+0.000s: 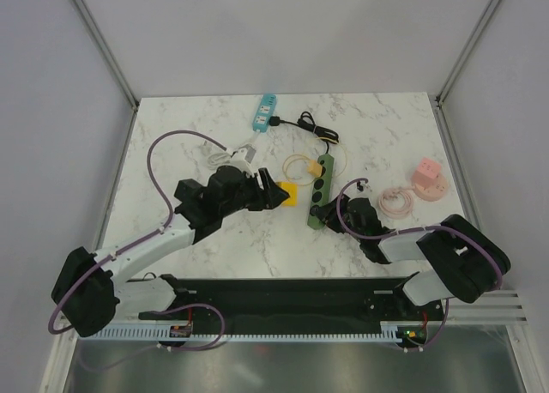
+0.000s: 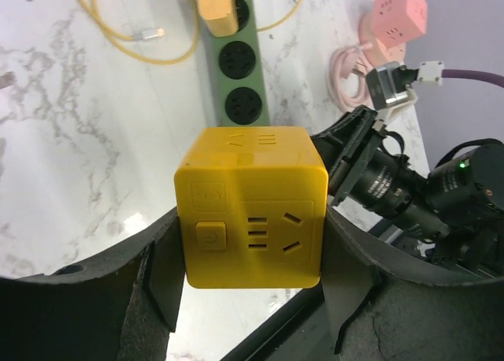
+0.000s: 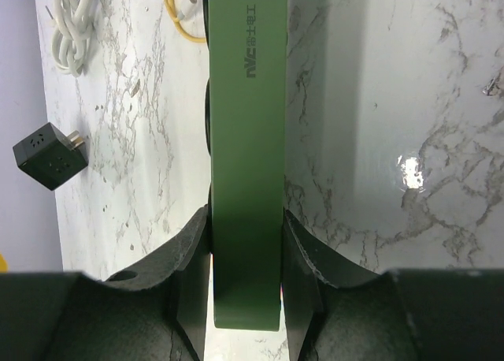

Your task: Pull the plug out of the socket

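A yellow cube plug [image 2: 250, 211] with a socket face and a button sits between the fingers of my left gripper [image 2: 253, 294], which is shut on its two sides. In the top view this cube [image 1: 290, 194] lies left of the green socket strip [image 1: 319, 189], with a gap between them. My right gripper [image 3: 246, 298] is shut on the strip's near end [image 3: 246, 140]. Three round sockets of the strip [image 2: 240, 81] show bare. At its far end a small yellow plug [image 2: 216, 10] sits in the strip, with a looped yellow cable [image 2: 126, 50].
A blue power strip [image 1: 265, 111] and a black cable [image 1: 313, 129] lie at the back. A pink cube [image 1: 426, 174] and a coiled pink cable [image 1: 395, 202] are at the right. A white cable [image 1: 221, 157] and a black cube plug [image 3: 47, 158] lie left of the strip.
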Tool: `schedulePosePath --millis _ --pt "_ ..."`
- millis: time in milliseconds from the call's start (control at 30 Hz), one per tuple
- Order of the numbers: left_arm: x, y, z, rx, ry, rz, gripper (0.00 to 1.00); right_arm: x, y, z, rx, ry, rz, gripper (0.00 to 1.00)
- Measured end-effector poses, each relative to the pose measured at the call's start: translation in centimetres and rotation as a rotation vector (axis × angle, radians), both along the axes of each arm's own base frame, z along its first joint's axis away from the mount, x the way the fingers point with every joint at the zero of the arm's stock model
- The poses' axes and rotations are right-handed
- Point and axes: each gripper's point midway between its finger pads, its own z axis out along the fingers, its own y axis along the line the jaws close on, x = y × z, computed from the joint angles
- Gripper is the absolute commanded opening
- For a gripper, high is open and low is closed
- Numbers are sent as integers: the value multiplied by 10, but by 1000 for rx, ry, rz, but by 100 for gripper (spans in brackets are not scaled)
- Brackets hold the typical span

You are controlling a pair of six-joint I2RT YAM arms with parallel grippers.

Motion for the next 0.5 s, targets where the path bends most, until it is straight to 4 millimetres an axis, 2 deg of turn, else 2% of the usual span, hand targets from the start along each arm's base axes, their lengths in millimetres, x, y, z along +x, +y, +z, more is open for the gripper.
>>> schedulePosePath --millis 167,333,400,500 --pt "2 38 3 68 0 134 2 0 0 0 -2 -2 2 0" --pt "9 95 10 109 -1 372 2 0 0 0 -5 -8 6 0" --pt "8 116 4 112 29 477 2 0 0 0 -6 -9 6 0" --pt "2 148 -19 118 111 643 2 0 0 0 -6 -10 7 0"
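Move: The yellow plug is already free in my left hand. The black plug, by the open table I'm carrying it towards, lies about 28 cm to my left hand's left, 9 cm farther out and 15 cm lower. The green socket strip's middle is some 14 cm to its right and 8 cm ahead, the white cord coil 20 cm ahead and 16 cm left, both well below. From my right hand the black plug is about 43 cm left, 7 cm ahead. I sweep my left hand about 15 cm to the left, gathering speed, carrying the yellow plug away from the green socket strip towards the black plug's side of the table. Nearly level at first, the hand dips 2–3 cm late on while it swings some 35 degrees counter-clockwise. Its fingers keep their hold; my right hand stays put, still gripping the strip's near end. ##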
